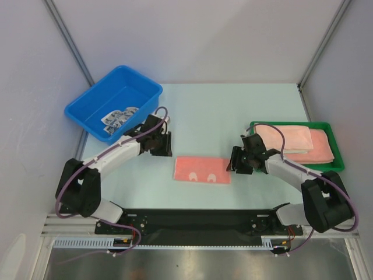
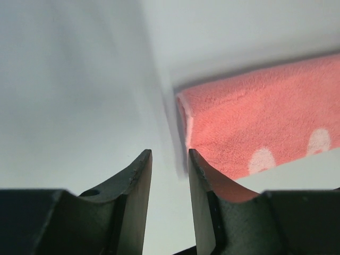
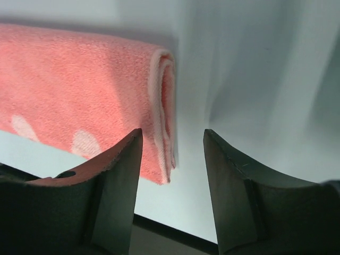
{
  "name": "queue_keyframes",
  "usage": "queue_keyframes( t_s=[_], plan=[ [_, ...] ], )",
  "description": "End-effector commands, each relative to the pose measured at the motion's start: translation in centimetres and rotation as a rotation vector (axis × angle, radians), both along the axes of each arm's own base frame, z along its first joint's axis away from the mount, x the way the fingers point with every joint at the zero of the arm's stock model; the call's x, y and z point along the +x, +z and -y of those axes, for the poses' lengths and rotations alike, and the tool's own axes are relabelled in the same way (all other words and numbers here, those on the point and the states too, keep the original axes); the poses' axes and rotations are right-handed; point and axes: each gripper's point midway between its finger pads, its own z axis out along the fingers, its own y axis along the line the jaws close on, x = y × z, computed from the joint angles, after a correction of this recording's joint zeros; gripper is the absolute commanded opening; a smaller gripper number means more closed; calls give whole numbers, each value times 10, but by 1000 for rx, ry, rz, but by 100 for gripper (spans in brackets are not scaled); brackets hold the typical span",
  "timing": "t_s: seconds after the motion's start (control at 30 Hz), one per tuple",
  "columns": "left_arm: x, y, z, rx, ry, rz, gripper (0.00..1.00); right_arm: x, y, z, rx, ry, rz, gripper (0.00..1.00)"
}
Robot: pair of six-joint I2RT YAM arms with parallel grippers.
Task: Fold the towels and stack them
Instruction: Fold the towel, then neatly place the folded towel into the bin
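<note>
A salmon-pink towel (image 1: 202,170) with white bunny marks lies folded into a strip on the table between my two arms. My left gripper (image 1: 166,146) hovers just off its left end, open with nothing between the fingers; the left wrist view shows the towel (image 2: 255,122) to the right of the gripper (image 2: 169,156). My right gripper (image 1: 235,163) is at the towel's right end, open. In the right wrist view the layered end of the towel (image 3: 79,101) lies under the gap of the gripper (image 3: 172,135), not pinched. Folded pink towels (image 1: 294,140) are stacked in the green tray (image 1: 291,123).
A blue bin (image 1: 93,96) stands at the back left with a blue-and-white patterned towel (image 1: 118,118) in it. The green tray sits at the right edge. White walls enclose the table on three sides. A black rail (image 1: 192,220) runs along the near edge.
</note>
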Motion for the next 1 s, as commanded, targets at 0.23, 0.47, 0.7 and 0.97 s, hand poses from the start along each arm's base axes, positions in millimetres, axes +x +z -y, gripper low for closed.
queue_keyframes(
  t_s=[0.23, 0.47, 0.7, 0.97],
  plan=[
    [26, 70, -8, -172, -18, 175, 39, 3, -19, -24, 31, 93, 22, 51],
    [24, 82, -11, -183, -27, 198, 40, -15, -39, -20, 17, 68, -55, 43],
    [23, 84, -9, -194, -42, 198, 40, -17, -26, -7, -50, 54, -39, 12],
    [23, 80, -6, -189, -74, 176, 40, 23, 57, 12, -186, 52, 62, 0]
  ],
)
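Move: The right edge of the folded pink towel lies about 3 cm to the left of the right hand and some 2 cm below it, level with it front to back, its folds between the line of the open fingers. The towel's middle is roughly 13 cm left; the green tray's middle is about 22 cm right and 9 cm farther out. From the left hand, that edge is some 25 cm right, 6 cm back, 6 cm lower. Slide the open right gripper about 3 cm left while sinking 1 to 2 cm, so its fingers straddle the towel's right edge; shut them to pinch the stacked layers, then draw right towards the green tray and lift some 4 cm with the edge held. Raise the left gripper about 6 cm, half open and empty, clear of the towel. ##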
